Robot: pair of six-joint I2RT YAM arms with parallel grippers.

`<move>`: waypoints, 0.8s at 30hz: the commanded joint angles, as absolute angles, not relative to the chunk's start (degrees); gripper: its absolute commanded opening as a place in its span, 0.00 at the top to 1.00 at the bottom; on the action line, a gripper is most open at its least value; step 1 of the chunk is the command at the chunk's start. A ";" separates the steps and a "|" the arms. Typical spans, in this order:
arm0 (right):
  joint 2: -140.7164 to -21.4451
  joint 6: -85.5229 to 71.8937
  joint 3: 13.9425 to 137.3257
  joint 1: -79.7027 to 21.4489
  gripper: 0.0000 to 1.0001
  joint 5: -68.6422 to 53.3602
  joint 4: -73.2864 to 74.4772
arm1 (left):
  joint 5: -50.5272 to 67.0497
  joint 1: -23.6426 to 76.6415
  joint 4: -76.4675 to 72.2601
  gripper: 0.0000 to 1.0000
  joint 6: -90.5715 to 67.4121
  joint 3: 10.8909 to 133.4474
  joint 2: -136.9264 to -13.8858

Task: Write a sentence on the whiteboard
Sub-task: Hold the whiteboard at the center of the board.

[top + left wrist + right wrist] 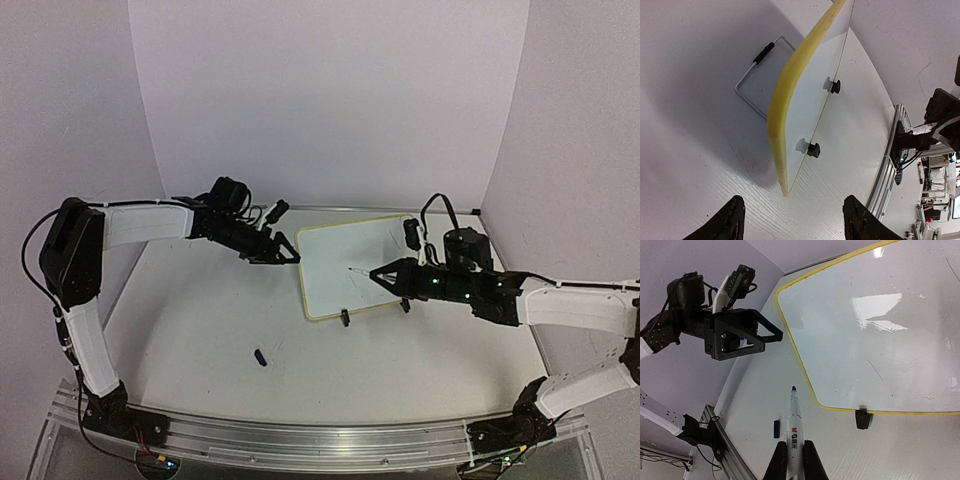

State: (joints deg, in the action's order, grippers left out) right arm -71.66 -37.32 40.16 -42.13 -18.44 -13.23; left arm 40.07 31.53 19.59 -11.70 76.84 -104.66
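The whiteboard [350, 265] stands propped at a slant on two black clip feet [345, 318], right of centre. No sentence is in view on its face [880, 330]; only faint marks show. My left gripper [290, 252] is open just off the board's left edge, with nothing between its fingers. In the left wrist view the yellow rim [790, 95] lies ahead of the open left gripper [792, 202], apart from it. My right gripper [375, 273] is shut on a white uncapped marker [792, 415]. The marker's tip points left, over the board's middle.
A dark blue marker cap [260, 357] lies on the table, front left of the board. A wire stand [757, 82] props the board from behind. A metal rail [320, 440] runs along the near edge. White walls close in the back and sides.
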 commanded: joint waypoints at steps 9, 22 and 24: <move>-82.01 -37.59 47.68 -41.45 1.00 -23.61 -24.55 | 42.21 31.29 17.13 0.47 -8.17 83.96 -110.19; -87.88 -36.71 52.03 -41.40 1.00 -24.91 -26.02 | 44.49 31.30 15.56 0.76 -8.74 85.00 -113.23; -88.43 -36.48 52.53 -41.40 1.00 -24.96 -25.97 | 44.67 31.29 15.36 0.76 -8.62 84.86 -113.41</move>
State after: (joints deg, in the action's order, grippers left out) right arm -87.39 -37.43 49.63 -41.54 -24.03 -23.46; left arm 43.00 31.53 17.47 -8.97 82.41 -113.01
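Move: The whiteboard's left edge lies just off the open left fingers: about 3 cm to their right, 1 cm ahead and some 3 cm lower. The board's middle is roughly 11 cm right, 2 cm ahead and 6 cm below; its left foot clip is about 9 cm right, 7 cm back and 14 cm down. From the right hand, which holds the marker, the board's middle lies about 8 cm ahead, 3 cm left and 11 cm below. Bring the left gripper about 2 cm forward and 2 cm right onto the whiteboard's left edge, then sink about 2 cm while closing the fingers from well open to about a quarter, one on each side of the edge. Meanwhile carry the still-gripped marker about 6 cm left and forward with the right hand, at nearly the same height, towards the board's upper left part. ##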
